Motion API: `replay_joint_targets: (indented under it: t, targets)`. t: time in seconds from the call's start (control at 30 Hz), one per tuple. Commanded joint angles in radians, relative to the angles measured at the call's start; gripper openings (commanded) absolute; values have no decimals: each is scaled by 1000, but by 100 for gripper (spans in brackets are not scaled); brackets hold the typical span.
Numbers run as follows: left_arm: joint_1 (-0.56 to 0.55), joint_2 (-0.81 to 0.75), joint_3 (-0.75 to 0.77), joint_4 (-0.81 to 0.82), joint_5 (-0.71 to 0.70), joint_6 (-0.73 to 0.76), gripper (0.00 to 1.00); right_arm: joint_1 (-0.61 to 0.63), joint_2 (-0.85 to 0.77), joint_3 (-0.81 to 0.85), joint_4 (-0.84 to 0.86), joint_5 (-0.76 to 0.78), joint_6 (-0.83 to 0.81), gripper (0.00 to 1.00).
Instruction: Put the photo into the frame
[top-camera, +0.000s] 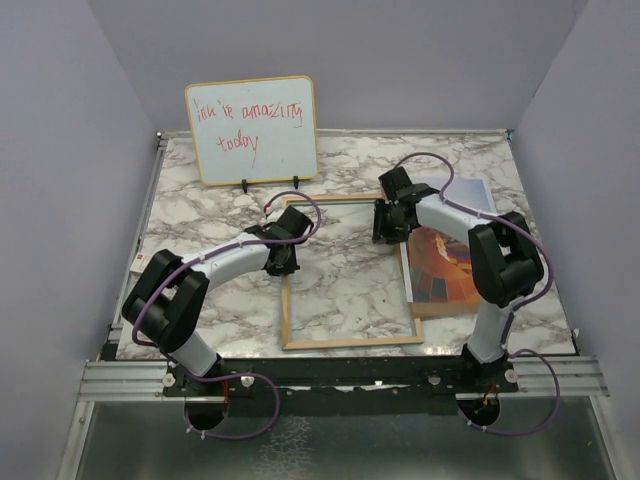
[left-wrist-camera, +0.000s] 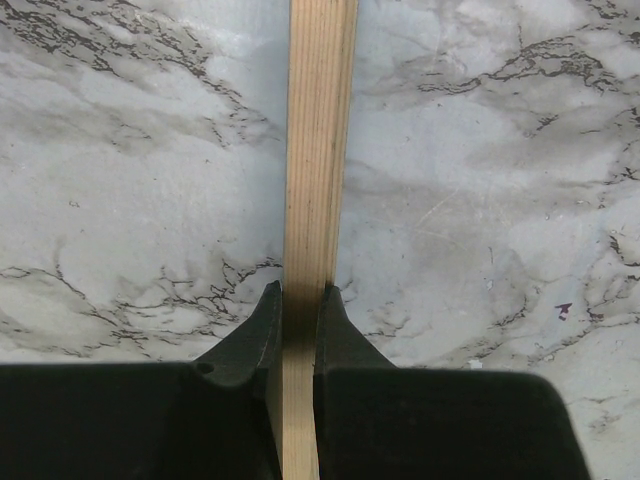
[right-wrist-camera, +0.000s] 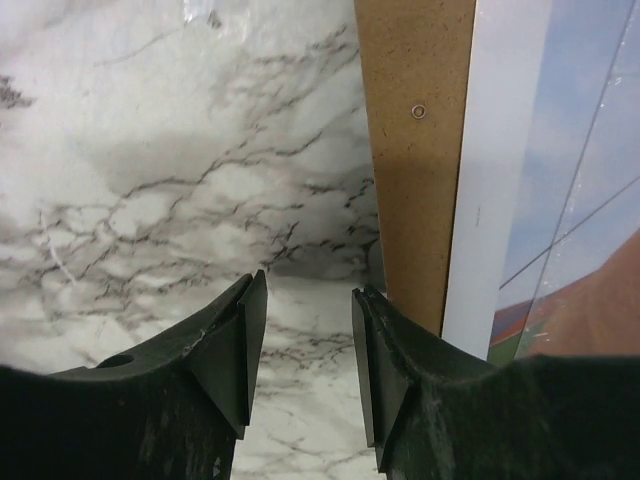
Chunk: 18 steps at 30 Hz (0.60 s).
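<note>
The frame (top-camera: 350, 342) lies flat on the marble table, light wood face up. My left gripper (top-camera: 283, 258) is shut on its left rail; in the left wrist view the wooden rail (left-wrist-camera: 320, 150) runs straight up from between the jaws of that gripper (left-wrist-camera: 300, 295). The photo (top-camera: 445, 270), in orange and red patches, lies to the right of the frame, partly under the right arm. My right gripper (top-camera: 388, 232) hangs open by the frame's upper right part. In its own view the right gripper (right-wrist-camera: 308, 290) has only marble between its fingers, with the photo (right-wrist-camera: 580, 200) off to the right.
A brown backing board (right-wrist-camera: 415, 180) lies under the photo, its edge showing beside the right gripper and below the photo (top-camera: 440, 308). A whiteboard (top-camera: 252, 130) with red handwriting stands at the back left. Grey walls close in the table on three sides.
</note>
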Motion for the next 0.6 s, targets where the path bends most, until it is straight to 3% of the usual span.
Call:
replay_joint_targets:
  t: [0.0,0.27,0.57]
  targets:
    - [49,-15,-39,-43,-63,-38,0,12,44,67,-29,216,-32,48]
    - [165,-29,-58,-42,-53,-12,0,13,40,125,-109,362,-8,48]
    - [214,-15,-4,-75,-98,164,0,12,-4,112,-97,207,-9,48]
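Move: The left fingers already grip the frame's left bar; the frame's middle lies about 15 cm to their right and 2 cm farther out, and the middle of the photo board is some 41 cm right and 7 cm ahead, overlapping the frame's right bar. The right hand is open beside the board's left edge, about 3 cm to its left; the board's middle is some 15 cm right and level with it. The frame's near right corner lies 24 cm back and 4 cm right. Keeping its pinch on the left bar, the left hand drags the frame low over the table about 6 cm to its left and a little forward, away from the photo board, turning it roughly 10 degrees counter-clockwise as it goes. The right hand, fingers staying part open, first reaches some 4 cm forward and drifts right, then continues right while easing back slightly, rising a couple of centimetres and rolling so its fingertips swing right by about 13 degrees, with the right finger coming over the white margin at the board's left edge. ##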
